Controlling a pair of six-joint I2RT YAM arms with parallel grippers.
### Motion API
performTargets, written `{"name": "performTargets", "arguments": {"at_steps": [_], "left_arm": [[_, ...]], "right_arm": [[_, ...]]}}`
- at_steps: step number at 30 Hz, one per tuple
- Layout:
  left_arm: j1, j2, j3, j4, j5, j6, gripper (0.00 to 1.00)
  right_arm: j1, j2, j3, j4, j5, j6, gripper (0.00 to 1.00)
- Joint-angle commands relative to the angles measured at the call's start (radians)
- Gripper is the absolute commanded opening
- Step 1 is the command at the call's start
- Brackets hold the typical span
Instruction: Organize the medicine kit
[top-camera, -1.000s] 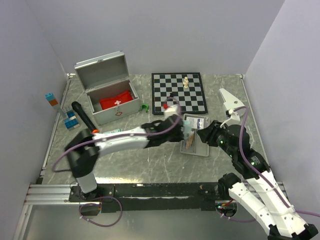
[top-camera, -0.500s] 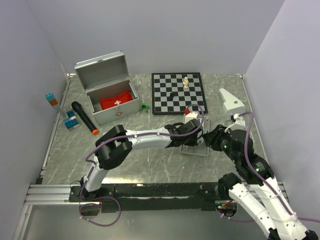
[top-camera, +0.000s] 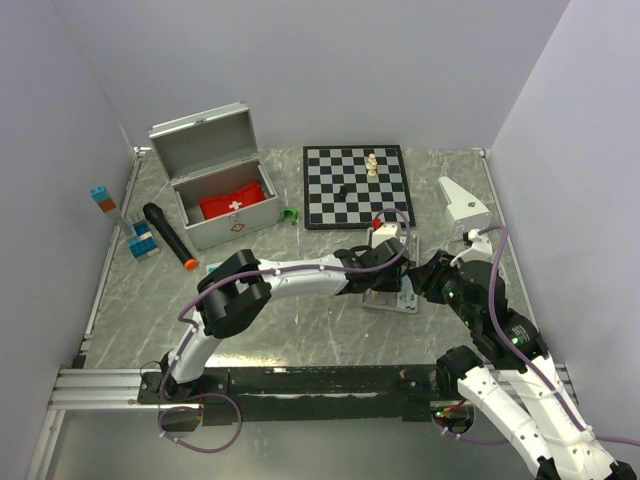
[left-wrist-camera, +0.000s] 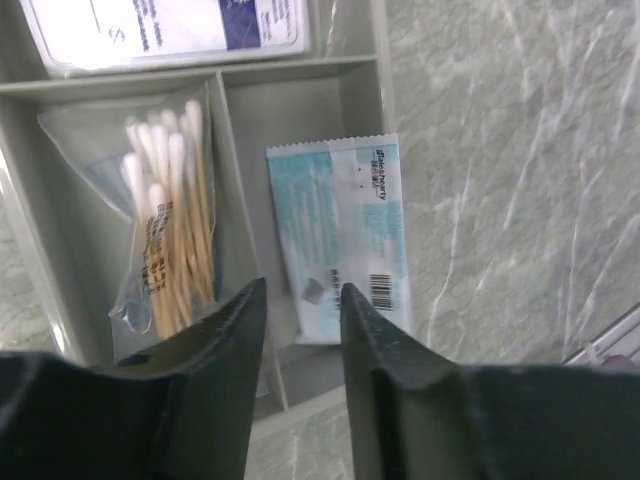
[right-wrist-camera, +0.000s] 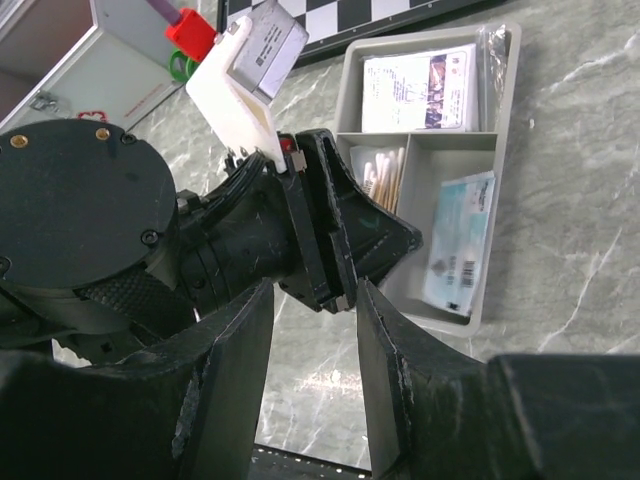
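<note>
The medicine kit (top-camera: 213, 188), a silver case, stands open at the back left with the red white-cross pouch (top-camera: 234, 206) inside. My left gripper (left-wrist-camera: 300, 300) hangs open just above the grey tray (left-wrist-camera: 380, 90). Nothing is between its fingers. Below them a light blue packet (left-wrist-camera: 345, 235) lies in the tray's right compartment, one edge on the rim. A bag of cotton swabs (left-wrist-camera: 172, 225) fills the neighbouring compartment. My right gripper (right-wrist-camera: 315, 300) is open and empty beside the tray (top-camera: 396, 306), close behind the left gripper (top-camera: 385, 277).
A chessboard (top-camera: 356, 185) with a few pieces lies behind the tray. A black flashlight (top-camera: 166, 235), blue blocks (top-camera: 141, 243) and a green ring (top-camera: 289, 215) sit near the case. A white object (top-camera: 462, 200) rests at the right. A white packet (left-wrist-camera: 165, 30) fills the tray's long compartment.
The left arm swung in over the tray, then its jaws opened. The light blue packet it carried now lies in the tray. The right arm drew back slightly.
</note>
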Motion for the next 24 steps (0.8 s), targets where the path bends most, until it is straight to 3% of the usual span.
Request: {"name": "performTargets", "arguments": {"at_steps": [1, 5, 9, 13, 14, 15, 16, 20, 24], "left_arm": [[-0.010, -0.058, -0.034, 0.040, 0.030, 0.006, 0.45], [-0.012, -0.155, -0.091, 0.002, -0.004, 0.003, 0.51], [-0.012, -0.360, -0.279, -0.001, -0.085, -0.028, 0.49], [-0.002, -0.602, -0.465, -0.151, -0.292, -0.111, 0.50], [0.013, -0.655, -0.508, -0.194, -0.330, -0.161, 0.58], [0.043, -0.708, -0.557, -0.237, -0.358, -0.209, 0.73], [0.086, -0.750, -0.601, -0.265, -0.349, -0.242, 0.81], [0.341, -0.888, -0.812, -0.205, -0.245, -0.235, 0.82], [0.464, -0.859, -0.832, -0.211, -0.281, -0.201, 0.82]], "right_arm": [[-0.005, -0.005, -0.005, 0.018, 0.022, -0.001, 0.46], [-0.007, 0.024, -0.029, 0.044, 0.054, 0.024, 0.46], [-0.009, 0.124, -0.059, 0.069, 0.075, 0.057, 0.44], [-0.012, 0.210, -0.066, 0.133, 0.007, 0.050, 0.43], [-0.012, 0.210, -0.072, 0.158, -0.027, 0.041, 0.44], [-0.012, 0.208, -0.082, 0.185, -0.049, 0.027, 0.43], [-0.012, 0.201, -0.088, 0.204, -0.060, 0.016, 0.43], [-0.012, 0.179, -0.118, 0.245, -0.078, 0.013, 0.44], [-0.012, 0.178, -0.123, 0.236, -0.107, 0.004, 0.45]]}}
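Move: Some 45 cm to the left of the left hand and about 4 cm ahead lies the last blue-and-white packet, roughly 4 cm lower. The torch's middle is about 10 cm beyond that packet and 9 cm left of it; the first-aid box sits some 20 cm ahead of the hand and 40 cm left. The tray's middle is 4 cm ahead, 3 left, just below. From the right hand, the tray is about 10 cm ahead, level sideways, 17 cm below. Leaving the packet already laid in the tray, the left hand draws back slightly, lifts clear in an arc to nearly 9 cm and sweeps about 32 cm left towards the last packet, sinking again at the end. It turns some 40 degrees counter-clockwise and its part-open fingers spread wide. The right hand dips about 5 cm, easing forward and left over the tray's near side, fingers still part-open. ##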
